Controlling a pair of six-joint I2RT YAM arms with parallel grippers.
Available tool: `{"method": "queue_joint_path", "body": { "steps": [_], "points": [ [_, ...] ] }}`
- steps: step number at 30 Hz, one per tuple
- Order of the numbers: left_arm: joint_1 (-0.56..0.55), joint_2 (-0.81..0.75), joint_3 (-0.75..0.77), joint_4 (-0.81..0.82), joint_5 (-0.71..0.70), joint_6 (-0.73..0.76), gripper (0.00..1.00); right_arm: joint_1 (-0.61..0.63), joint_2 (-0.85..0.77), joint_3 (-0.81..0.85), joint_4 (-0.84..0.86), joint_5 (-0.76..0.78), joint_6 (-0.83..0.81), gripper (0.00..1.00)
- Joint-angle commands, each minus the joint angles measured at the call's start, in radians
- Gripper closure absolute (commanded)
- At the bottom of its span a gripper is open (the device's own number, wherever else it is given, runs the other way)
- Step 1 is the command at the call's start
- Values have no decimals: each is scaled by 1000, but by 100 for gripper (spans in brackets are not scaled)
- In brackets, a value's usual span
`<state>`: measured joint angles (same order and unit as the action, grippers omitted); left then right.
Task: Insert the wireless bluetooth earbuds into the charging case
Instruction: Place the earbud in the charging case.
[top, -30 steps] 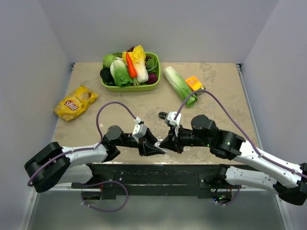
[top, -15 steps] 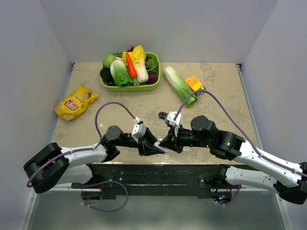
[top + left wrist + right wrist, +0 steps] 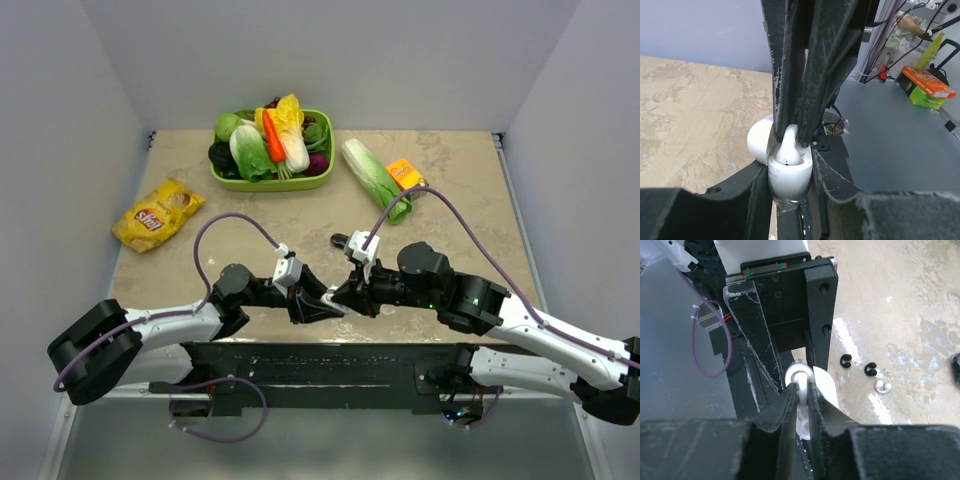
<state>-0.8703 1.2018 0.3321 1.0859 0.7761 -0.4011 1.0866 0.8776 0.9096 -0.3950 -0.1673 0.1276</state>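
Note:
My left gripper (image 3: pixel 790 181) is shut on a white charging case (image 3: pixel 790 177), held upright with its lid (image 3: pixel 759 142) open to the left. My right gripper (image 3: pixel 801 395) is shut on a white earbud (image 3: pixel 802 390) and holds it from above in the case's well (image 3: pixel 789 152). In the top view the two grippers meet tip to tip near the table's front edge, left (image 3: pixel 316 306) and right (image 3: pixel 340 297). Two black earbuds (image 3: pixel 845 360) (image 3: pixel 870 369) and one white earbud (image 3: pixel 882 386) lie loose on the table beside the case.
A green basket (image 3: pixel 272 184) of vegetables stands at the back. A bok choy (image 3: pixel 372 178) and an orange box (image 3: pixel 405 173) lie at the back right. A yellow chips bag (image 3: pixel 157 213) lies at the left. A small dark object (image 3: pixel 340 240) sits beyond my right wrist.
My left gripper has shifted slightly with the case and my right gripper has edged toward it. The fingertips now meet more closely.

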Motion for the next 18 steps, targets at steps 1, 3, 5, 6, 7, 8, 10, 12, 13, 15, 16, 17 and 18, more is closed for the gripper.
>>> {"method": "queue_joint_path", "body": {
  "steps": [1,3,5,6,7,8,10,12,13,15,16,17,18],
  "points": [
    [-4,-22,4,121,-44,2,100,10,-2,-15,18,20,23,77],
    [-4,-21,-1,127,-46,1,100,10,-5,-14,22,29,27,72],
    [-4,-21,-5,138,-51,-2,100,10,-3,-12,22,38,32,69],
    [-4,-21,-8,144,-51,-7,100,10,-2,-9,19,40,32,66],
    [-4,-19,-10,152,-54,-8,100,10,-3,-9,21,43,36,63],
    [-4,-19,-10,151,-54,-8,100,10,-6,-9,22,46,40,61],
    [-4,-19,-15,152,-61,-8,100,12,-17,-5,35,61,52,57],
    [-4,-19,-24,158,-64,-10,100,10,-37,2,44,83,61,55],
    [-4,-18,-24,167,-67,-12,100,10,-45,5,47,95,66,55],
    [-4,-18,-28,173,-69,-16,100,12,-57,9,50,106,72,55],
    [-4,-16,-27,177,-67,-18,100,10,-57,11,51,112,76,56],
    [-4,-15,-27,178,-67,-18,100,10,-58,12,51,117,79,57],
    [-4,-15,-28,180,-67,-19,100,12,-58,12,53,118,83,61]
  ]
}}
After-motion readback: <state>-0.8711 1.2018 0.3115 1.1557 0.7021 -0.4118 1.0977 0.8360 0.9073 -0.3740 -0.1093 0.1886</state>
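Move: The right hand's earbud is already at the mouth of the open charging case, whose middle lies about 1 cm back, 1 cm left and 3 cm below the right hand point. The left hand holds that case, its middle about 1 cm to the right of that hand point and level with it. On the table some 14 cm below the right hand, the black earbuds lie about 7 cm left and 1 cm back; the black case is about 12 cm ahead, straight out. Open the right fingers to nearly half to let go of the earbud at the case's well, holding almost in place at first, then lift about 1.5 cm, mostly at the end. Keep the left grip on the case and ease it forward and slightly up, about 1 cm. ##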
